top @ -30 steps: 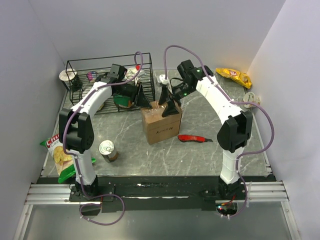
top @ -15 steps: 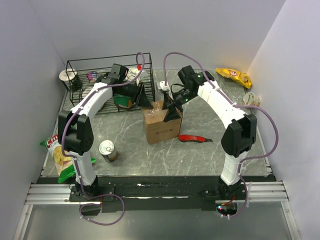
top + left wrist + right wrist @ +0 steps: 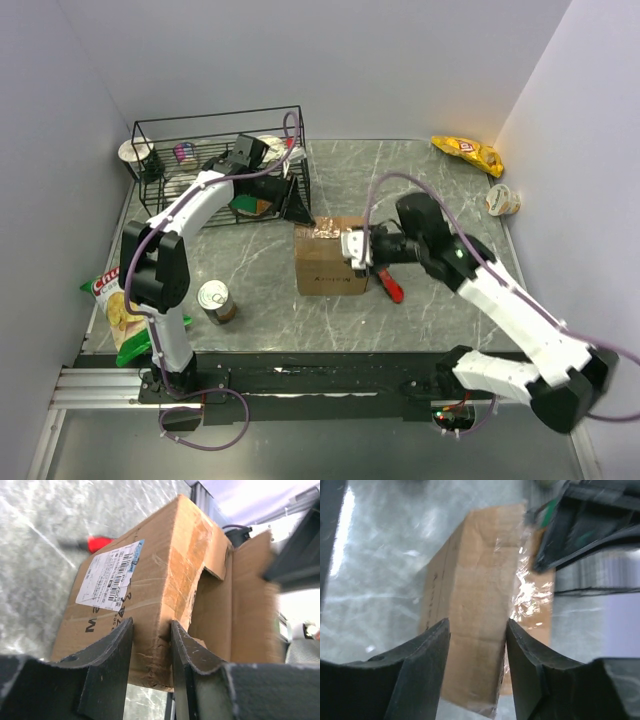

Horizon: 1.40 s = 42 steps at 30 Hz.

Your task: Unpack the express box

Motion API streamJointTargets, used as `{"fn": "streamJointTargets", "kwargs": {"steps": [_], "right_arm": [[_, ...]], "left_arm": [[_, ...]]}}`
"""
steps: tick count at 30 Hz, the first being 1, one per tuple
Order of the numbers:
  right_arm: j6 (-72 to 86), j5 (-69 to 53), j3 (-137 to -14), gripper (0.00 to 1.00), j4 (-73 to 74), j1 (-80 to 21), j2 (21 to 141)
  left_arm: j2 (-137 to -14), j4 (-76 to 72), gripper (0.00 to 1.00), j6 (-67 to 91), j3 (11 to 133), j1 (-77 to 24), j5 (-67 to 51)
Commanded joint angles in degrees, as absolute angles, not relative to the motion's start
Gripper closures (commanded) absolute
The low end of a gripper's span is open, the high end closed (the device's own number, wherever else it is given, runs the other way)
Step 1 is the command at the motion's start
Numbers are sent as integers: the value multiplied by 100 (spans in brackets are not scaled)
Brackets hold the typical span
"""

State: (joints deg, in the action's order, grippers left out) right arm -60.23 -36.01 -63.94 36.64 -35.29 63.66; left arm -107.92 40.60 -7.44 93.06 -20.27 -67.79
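The express box [image 3: 328,270] is a brown carton with a white label [image 3: 107,577] and shiny tape, lying mid-table. My left gripper [image 3: 300,212] reaches from the basket side to its back left corner. In the left wrist view it [image 3: 151,647] is shut on a creased cardboard corner of the box [image 3: 165,555], with both pads pressed to it. My right gripper [image 3: 358,250] sits high at the box's right end. In the right wrist view its jaws [image 3: 477,647] stand apart over the box [image 3: 480,600], and I see no firm contact. What is inside the box is hidden.
A black wire basket [image 3: 215,125] with items stands back left. A red cutter [image 3: 390,288] lies by the box's right end. A can [image 3: 214,300] and a chip bag [image 3: 118,310] sit front left. A yellow bag [image 3: 466,150] and a cup [image 3: 503,200] are at the right.
My right arm swung from reaching over the box to its right end, and its jaws narrowed. The box turned. The left gripper stayed on its corner.
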Motion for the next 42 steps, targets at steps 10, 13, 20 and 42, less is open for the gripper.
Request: {"fn": "streamJointTargets", "kwargs": {"steps": [10,13,20,42], "right_arm": [[-4983,-2857,-5880,76,3437,-3973,5968],[-4896,-2707,-5818,74,3375,-3964,6003],[-4570,-2171,-5414,75,2514,-3964,5845],[-4412,-2294,-5133,75,2259,-3964,5766]], "left_arm": [[-10714,3885,68,-791,8886,-1731,-5546],[-10626,3850,67,-721,8938,-1749,-5695],[-9652,2895,34,-896,8948,-1854,-5487],[-8833,1680,19,-3339,7586,-3164,-2525]]}}
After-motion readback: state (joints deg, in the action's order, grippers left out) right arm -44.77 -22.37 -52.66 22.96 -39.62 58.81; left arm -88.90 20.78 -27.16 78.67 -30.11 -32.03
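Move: The express box stands upright with its taped far flap about 7 cm to the right of the left hand and nearly level with it in reach and height; the wire rack's middle lies some 10 cm farther out and 17 cm left of that hand. From the right hand, the raised near flap has its middle about 5 cm left and 3 cm below, while the red cutter lies roughly 8 cm right, 2 cm back and 16 cm below. The express box's near flap comes out from between the right fingers as they draw back about 3 cm and close up, then sink and ease forward to end at the flap's right end. The left hand, still pinching the far-left top corner, shifts slightly forward, lets go, opens wide, rises some 7 cm, then descends towards the far taped flap while the wrist tips about 50 degrees downward. ##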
